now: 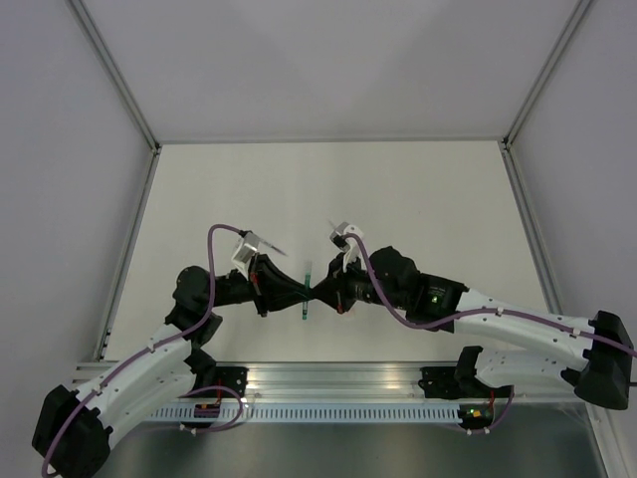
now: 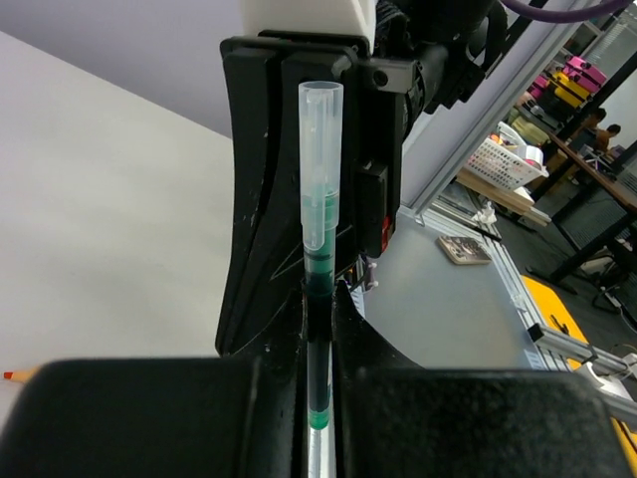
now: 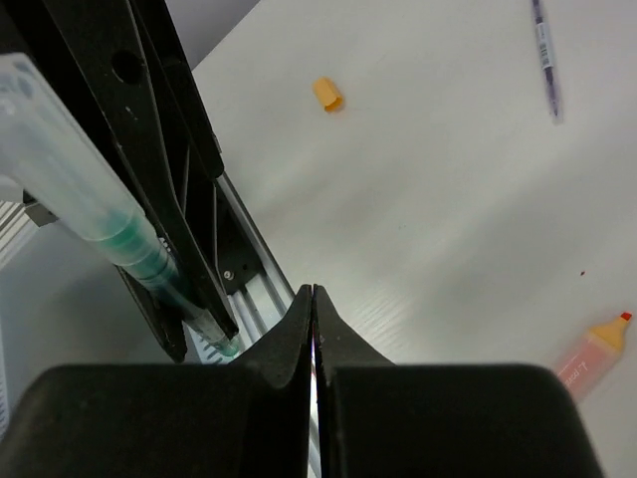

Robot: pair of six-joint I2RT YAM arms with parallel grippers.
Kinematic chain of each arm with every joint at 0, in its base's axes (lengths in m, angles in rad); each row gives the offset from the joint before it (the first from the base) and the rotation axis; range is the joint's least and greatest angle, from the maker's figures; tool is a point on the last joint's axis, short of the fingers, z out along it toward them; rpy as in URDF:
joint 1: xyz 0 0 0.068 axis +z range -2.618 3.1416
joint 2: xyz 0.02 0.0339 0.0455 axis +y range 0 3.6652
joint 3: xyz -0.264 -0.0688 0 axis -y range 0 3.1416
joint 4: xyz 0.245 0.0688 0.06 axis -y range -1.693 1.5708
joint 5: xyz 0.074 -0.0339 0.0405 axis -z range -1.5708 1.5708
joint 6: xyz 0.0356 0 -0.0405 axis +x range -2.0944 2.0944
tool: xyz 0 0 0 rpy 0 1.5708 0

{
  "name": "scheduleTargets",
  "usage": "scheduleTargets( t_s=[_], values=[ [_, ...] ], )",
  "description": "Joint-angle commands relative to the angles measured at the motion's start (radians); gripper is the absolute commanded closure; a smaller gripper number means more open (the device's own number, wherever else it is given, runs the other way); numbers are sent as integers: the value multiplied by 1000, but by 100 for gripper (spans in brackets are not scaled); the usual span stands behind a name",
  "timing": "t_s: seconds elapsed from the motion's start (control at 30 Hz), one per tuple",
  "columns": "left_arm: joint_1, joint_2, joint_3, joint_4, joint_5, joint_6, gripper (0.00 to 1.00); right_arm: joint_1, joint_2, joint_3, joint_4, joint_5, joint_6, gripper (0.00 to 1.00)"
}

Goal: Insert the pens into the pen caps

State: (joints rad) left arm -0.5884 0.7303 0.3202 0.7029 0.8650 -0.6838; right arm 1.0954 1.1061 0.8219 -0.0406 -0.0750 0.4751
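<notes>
The dark pen with green ends (image 1: 307, 291) stands pinched in my left gripper (image 2: 318, 289), which is shut on its barrel (image 2: 318, 334). A translucent teal-tinted cap (image 2: 320, 149) sits over the pen's upper end; the right wrist view shows the same cap (image 3: 60, 159) at far left. My right gripper (image 3: 314, 289) is shut and empty, close beside the capped pen, and its black fingers (image 2: 264, 199) rise just behind it. On the table lie the pale orange pen (image 3: 589, 357) and, apart from it, the orange-yellow cap (image 3: 327, 95).
A thin purple pen (image 3: 544, 55) lies on the white table farther out. The aluminium base rail (image 1: 338, 383) runs along the near edge, just below both grippers. Grey walls with metal frame posts (image 1: 149, 134) enclose the table.
</notes>
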Motion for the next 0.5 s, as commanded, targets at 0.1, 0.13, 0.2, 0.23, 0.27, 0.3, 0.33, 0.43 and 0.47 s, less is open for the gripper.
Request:
scheduleTargets(
  t_s=[0.1,0.13,0.2,0.23,0.27,0.3,0.33,0.43,0.47],
  values=[
    [2,1,20,-9,-40,44,98,4,-98,95,-7,127,-33,100],
    [2,3,23,-20,-47,52,98,3,-97,109,-49,145,-42,98],
    [2,18,43,-94,-83,72,98,3,-100,126,-90,182,-65,90],
    [4,32,49,-112,-90,75,98,4,-101,131,-108,245,-72,81],
    [4,64,59,-135,-98,76,98,3,-104,128,-140,279,-73,74],
    [2,81,59,-125,-89,75,98,3,-118,111,-145,318,-76,68],
    [2,98,56,-105,-80,66,98,3,-130,97,-127,316,-82,62],
    [2,130,42,-42,-64,40,98,3,-192,40,-35,221,-87,46],
    [2,135,39,-22,-61,32,98,4,-202,33,-18,199,-87,41]
  ],
)
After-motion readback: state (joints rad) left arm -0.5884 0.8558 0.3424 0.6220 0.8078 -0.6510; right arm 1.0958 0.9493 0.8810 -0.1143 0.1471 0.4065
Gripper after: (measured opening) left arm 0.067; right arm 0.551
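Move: The cap, already on the green pen in the left fingers, has its middle roughly 7 cm above the right hand's shut fingertips, 1 cm ahead and 2 cm to their left. The gripping left fingertips are about 3 cm back, 2 cm left and 3 cm higher than the right ones. The highlighter lies some 6 cm ahead, 8 cm right and 18 cm below. From the left hand, the cap is about 5 cm forward, straight in line sideways, and 5 cm up. The capped green pen stays pinched in the left fingers and is carried about 3 cm down and 2.5 cm forward, while the right hand springs up about 6.5 cm from beside the left fingertips, also going right and somewhat forward. Its shut fingers spread to just over half open as it turns slightly clockwise and tips up, ending to the right of the cap and above it. ##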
